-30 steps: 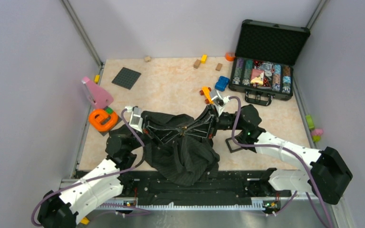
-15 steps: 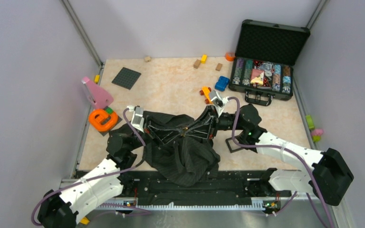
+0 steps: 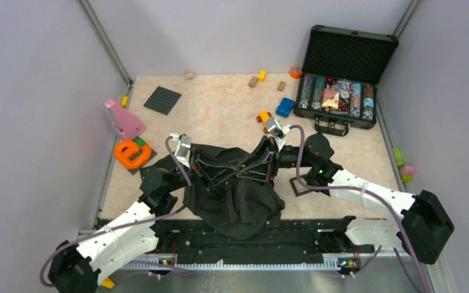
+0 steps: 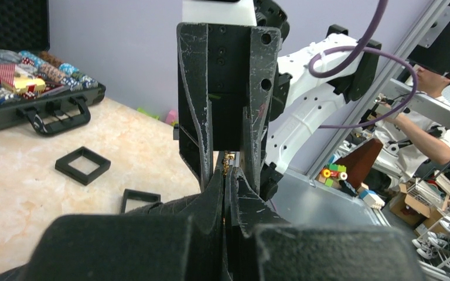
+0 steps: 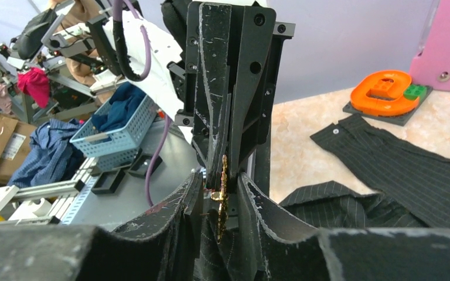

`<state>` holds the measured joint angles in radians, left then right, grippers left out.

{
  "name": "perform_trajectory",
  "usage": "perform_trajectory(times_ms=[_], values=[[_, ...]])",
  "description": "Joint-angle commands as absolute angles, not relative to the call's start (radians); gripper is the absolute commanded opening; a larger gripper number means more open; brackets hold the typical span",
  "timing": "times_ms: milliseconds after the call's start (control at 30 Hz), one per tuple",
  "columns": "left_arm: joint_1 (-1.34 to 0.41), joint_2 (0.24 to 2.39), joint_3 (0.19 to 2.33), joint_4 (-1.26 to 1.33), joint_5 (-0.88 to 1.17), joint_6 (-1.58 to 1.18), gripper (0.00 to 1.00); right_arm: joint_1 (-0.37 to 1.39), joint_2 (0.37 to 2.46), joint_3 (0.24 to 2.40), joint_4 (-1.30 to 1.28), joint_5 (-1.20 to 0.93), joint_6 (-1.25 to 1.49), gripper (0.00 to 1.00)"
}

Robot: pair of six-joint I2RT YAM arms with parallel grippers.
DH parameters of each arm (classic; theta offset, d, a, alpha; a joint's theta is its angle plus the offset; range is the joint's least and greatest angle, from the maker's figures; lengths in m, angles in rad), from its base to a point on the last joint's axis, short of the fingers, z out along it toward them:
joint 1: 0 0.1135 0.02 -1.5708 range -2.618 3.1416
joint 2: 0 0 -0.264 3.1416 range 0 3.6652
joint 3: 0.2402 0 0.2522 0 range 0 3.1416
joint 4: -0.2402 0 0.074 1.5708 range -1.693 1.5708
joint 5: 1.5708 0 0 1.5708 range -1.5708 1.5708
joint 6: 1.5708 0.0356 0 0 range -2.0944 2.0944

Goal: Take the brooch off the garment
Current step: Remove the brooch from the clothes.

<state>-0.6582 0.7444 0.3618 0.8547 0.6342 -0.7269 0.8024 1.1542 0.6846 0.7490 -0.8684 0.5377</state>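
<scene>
The dark pinstriped garment lies bunched at the table's near middle, with a sleeve in the right wrist view. The gold brooch is held in the air between both grippers. My left gripper reaches in from the left; its jaws are pressed together on the brooch's top edge, with gold showing just beyond them. My right gripper comes from the right. Its jaws stand narrowly apart, with the brooch upright between them.
An open black case of poker chips stands at the back right. A black square frame lies by the right arm. An orange toy, a pink piece, a black baseplate and a blue block lie around.
Both wrists have tipped a little toward the back and closer together. The left wrist shifted right, the right wrist shifted left. The brooch stays between the fingertips.
</scene>
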Motion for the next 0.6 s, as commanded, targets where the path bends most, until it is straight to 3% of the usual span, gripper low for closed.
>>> perform_trajectory(times_ms=[0, 133, 400, 567], values=[[-0.663, 0.739, 0.39, 0.757, 0.591, -0.68, 0.0, 0.821, 1.145, 0.73, 0.75, -0.894, 0.504, 0.29], [-0.661, 0.713, 0.384, 0.733, 0.554, -0.666, 0.0, 0.821, 1.14, 0.724, 0.745, -0.895, 0.497, 0.34], [-0.658, 0.658, 0.41, 0.552, 0.459, -0.543, 0.0, 0.812, 1.08, 0.701, 0.648, -0.784, 0.456, 0.73], [-0.657, 0.647, 0.436, 0.448, 0.399, -0.469, 0.0, 0.761, 1.003, 0.606, 0.638, -0.679, 0.489, 0.8]])
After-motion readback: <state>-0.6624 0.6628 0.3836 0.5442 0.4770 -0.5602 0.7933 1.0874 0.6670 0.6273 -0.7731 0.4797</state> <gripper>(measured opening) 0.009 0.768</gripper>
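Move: The brooch sits at the left fingertips, about 1 cm to the right of the left hand point and 1 cm above it, level fore and aft. From the right hand it is about 1 cm to the left, neither ahead nor below, between its partly open fingers. The garment's bunched bulk lies roughly 12 cm beneath the right hand and 1 cm to its left, straight below otherwise; a black frame lies some 22 cm to its right, 7 cm ahead and 25 cm below. The right fingers, already a little apart around the brooch, spread wide while that hand dips about 1 cm, then eases slightly forward and to its right, turning a few degrees clockwise. The left hand keeps its closed pinch on the brooch and carries it down and forward, some 3 cm each way, turning about 10 degrees counter-clockwise as it goes. ##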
